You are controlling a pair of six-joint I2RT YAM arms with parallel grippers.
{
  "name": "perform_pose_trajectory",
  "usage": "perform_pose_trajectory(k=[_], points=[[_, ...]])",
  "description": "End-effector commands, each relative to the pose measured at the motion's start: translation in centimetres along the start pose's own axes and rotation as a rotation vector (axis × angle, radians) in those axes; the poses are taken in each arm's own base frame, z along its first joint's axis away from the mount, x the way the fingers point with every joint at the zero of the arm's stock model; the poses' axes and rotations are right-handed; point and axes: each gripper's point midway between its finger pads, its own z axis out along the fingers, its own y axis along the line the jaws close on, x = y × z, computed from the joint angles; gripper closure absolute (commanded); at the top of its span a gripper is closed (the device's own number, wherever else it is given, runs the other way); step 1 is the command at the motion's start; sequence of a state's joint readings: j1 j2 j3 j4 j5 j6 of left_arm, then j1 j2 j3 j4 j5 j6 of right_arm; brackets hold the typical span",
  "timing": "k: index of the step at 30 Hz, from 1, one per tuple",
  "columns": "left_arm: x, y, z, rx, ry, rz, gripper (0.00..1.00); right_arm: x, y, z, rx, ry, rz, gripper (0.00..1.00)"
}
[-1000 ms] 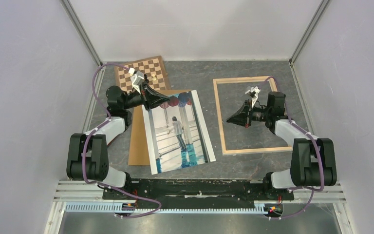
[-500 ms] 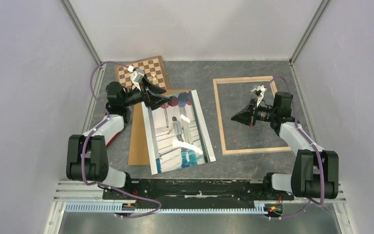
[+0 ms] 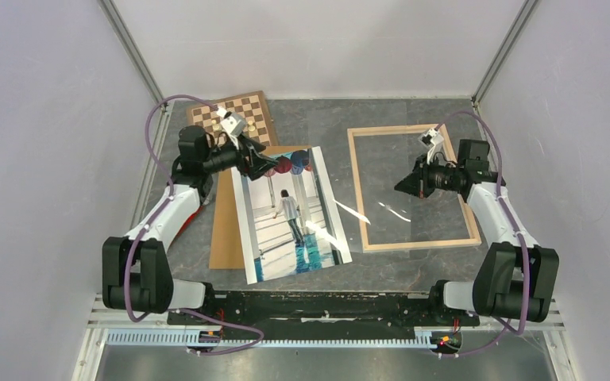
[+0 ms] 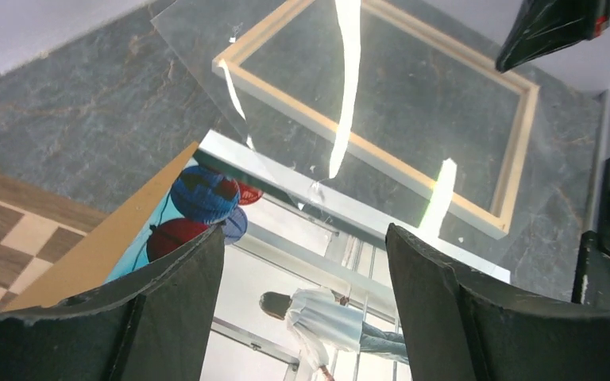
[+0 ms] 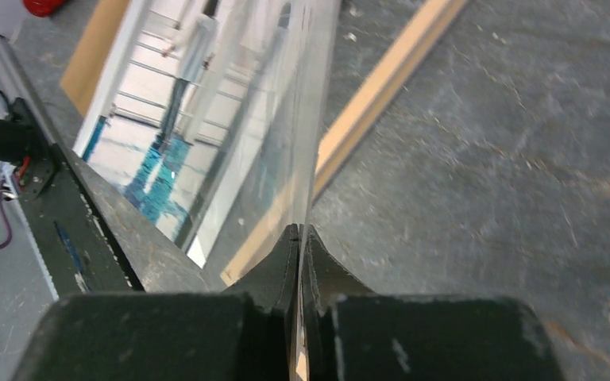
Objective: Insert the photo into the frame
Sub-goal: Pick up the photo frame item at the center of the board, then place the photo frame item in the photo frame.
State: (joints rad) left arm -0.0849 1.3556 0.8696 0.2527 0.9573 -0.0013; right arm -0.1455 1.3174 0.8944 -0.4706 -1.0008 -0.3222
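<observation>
The photo [image 3: 290, 214] lies face up, partly on a brown board, left of the frame [image 3: 359, 190], whose thin wooden bars lie flat on the table. My left gripper [image 3: 270, 164] hovers open over the photo's lantern end. In the left wrist view its fingers [image 4: 175, 294] stand wide apart above the photo [image 4: 270, 278], holding nothing. My right gripper [image 3: 401, 185] is over the frame, shut on the edge of a clear sheet [image 3: 381, 182]. The right wrist view shows that clear sheet [image 5: 310, 119] pinched edge-on in the right gripper [image 5: 298, 234], reaching out toward the photo [image 5: 159, 119].
A brown backing board [image 3: 224, 230] lies under the photo's left side. A chessboard [image 3: 238, 115] with a few pieces sits at the back left behind my left gripper. The clear sheet [image 4: 302, 95] hangs over the frame [image 4: 349, 143] and the gap beside the photo.
My left gripper has opened and barely moved. My right gripper has moved right and farther back, carrying the clear sheet over the frame.
</observation>
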Motion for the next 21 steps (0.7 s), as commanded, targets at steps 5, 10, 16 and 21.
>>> perform_pose_trajectory(k=[5, 10, 16, 21], points=[[2.4, 0.2, 2.7, -0.198, 0.167, 0.083, 0.18, 0.2, -3.4, -3.2, 0.201, 0.11, -0.022, 1.0], [3.8, 1.0, 5.2, -0.298, 0.213, 0.008, 0.19, 2.4, -5.3, -5.6, 0.277, 0.165, 0.019, 1.0], [7.2, 0.7, 9.0, -0.341, 0.31, -0.078, 0.19, 4.8, -6.1, -7.7, 0.312, 0.19, 0.058, 1.0], [9.3, -0.3, 11.7, -0.418, 0.386, -0.061, 0.19, 6.6, -6.3, -9.2, 0.313, 0.192, 0.095, 1.0]])
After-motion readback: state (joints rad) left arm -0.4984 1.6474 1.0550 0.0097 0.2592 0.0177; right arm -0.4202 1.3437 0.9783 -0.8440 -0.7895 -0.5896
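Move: The right hand, pinching the clear sheet, has the frame's middle about 5 cm to its right, level fore-and-aft and some 15 cm below; the photo lies about 27 cm left of that hand and 7 cm back. From the empty left hand the photo's middle is about 13 cm back, 3 cm right and 22 cm down, the frame's about 36 cm right and 6 cm back. Right hand carries the pinched clear sheet 10 cm right over the frame; open left sinks 11 cm, moving rightward. ##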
